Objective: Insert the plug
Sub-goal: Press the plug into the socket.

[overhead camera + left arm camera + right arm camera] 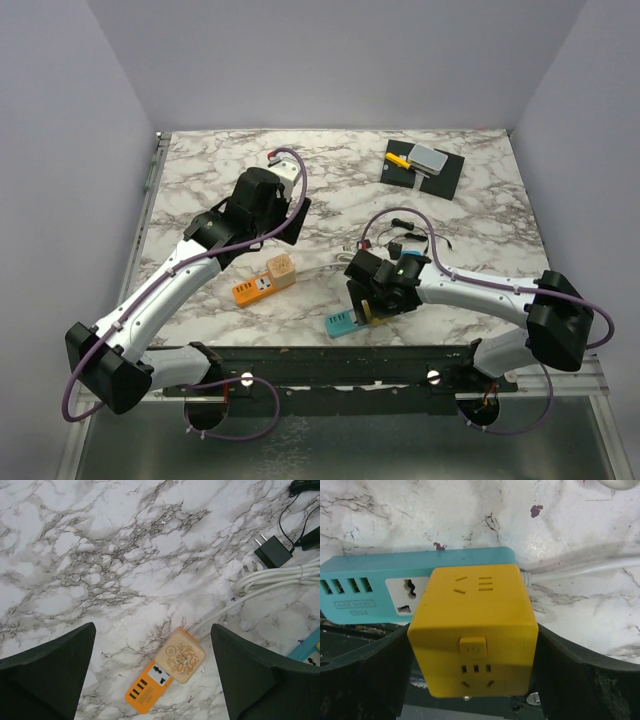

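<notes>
The plug, a yellow cube adapter (472, 630), stands upright on the teal power strip (365, 587) at the end where the strip's white cable leaves. My right gripper (473, 627) is open, its dark fingers (365, 675) standing on either side of the cube, close to its walls. From above, the right gripper (372, 305) sits over the teal strip (342, 323) near the table's front edge. My left gripper (152, 625) is open and hangs high over the marble, holding nothing. Below it lies an orange power strip (145, 690) with a beige cube (180, 656) plugged into it.
A black wall adapter (272, 552) and coiled white cable (280, 575) lie between the two strips. A black board (422, 168) with a grey block and a yellow piece sits at the back right. The dark mounting rail (330, 365) runs along the front edge.
</notes>
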`<state>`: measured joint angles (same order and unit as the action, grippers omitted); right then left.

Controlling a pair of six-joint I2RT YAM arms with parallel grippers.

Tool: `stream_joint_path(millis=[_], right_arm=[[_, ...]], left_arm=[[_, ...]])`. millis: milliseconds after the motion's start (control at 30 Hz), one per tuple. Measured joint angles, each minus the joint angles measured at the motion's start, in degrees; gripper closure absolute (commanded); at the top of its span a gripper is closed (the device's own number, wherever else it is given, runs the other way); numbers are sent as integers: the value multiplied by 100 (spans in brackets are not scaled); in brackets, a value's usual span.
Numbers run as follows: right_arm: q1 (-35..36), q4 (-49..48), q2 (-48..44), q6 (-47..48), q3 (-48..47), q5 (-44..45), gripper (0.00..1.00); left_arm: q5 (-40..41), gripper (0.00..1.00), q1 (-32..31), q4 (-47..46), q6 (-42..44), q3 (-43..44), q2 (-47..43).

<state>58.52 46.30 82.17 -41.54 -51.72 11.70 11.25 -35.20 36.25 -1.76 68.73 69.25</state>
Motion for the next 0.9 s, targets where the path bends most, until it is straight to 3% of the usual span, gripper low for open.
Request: stream_joint_path(millis=[167, 233, 367, 500, 600, 700, 900], right_arm=[[4, 413, -173, -2, -299, 11, 9], [4, 514, -254, -2, -356, 24, 15], [4, 627, -289, 13, -367, 42, 40], [2, 658, -289, 55, -372, 66, 75], [4, 656, -286, 74, -369, 63, 92], [4, 649, -284, 109, -358, 63, 99], [4, 535, -317, 138, -258, -7, 99]], left_arm=[[-2, 1, 0, 0, -7, 0, -68], [-2, 1, 0, 0, -9, 0, -74], [-2, 1, 0, 2, -15, 0, -74], [-2, 1, 0, 2, -15, 0, -74], [-2, 1, 0, 2, -15, 0, -74], [-2, 1, 0, 2, -15, 0, -74], [-2, 1, 0, 7, -15, 31, -74]])
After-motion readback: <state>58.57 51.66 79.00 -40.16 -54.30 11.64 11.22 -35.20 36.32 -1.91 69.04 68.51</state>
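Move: The yellow plug cube stands between the right gripper's open fingers, its middle level with the hand point and about 1 cm to the right. The teal strip under it is centred some 3 cm left, 1 cm back and 4 cm below. The wood-coloured cube stands about 17 cm left and 8 cm ahead at the hand's height. From the left hand, the yellow cube lies roughly 17 cm back, 15 cm right and 18 cm below. Lift the open right gripper straight up about 2.5 cm along the yellow cube, fingers still pointing down around it. Then close the fingers onto the cube's sides near its top, shifting slightly right as they shut, and keep that pinch while easing down less than half a centimetre, starting to bear on the cube over the teal strip. ##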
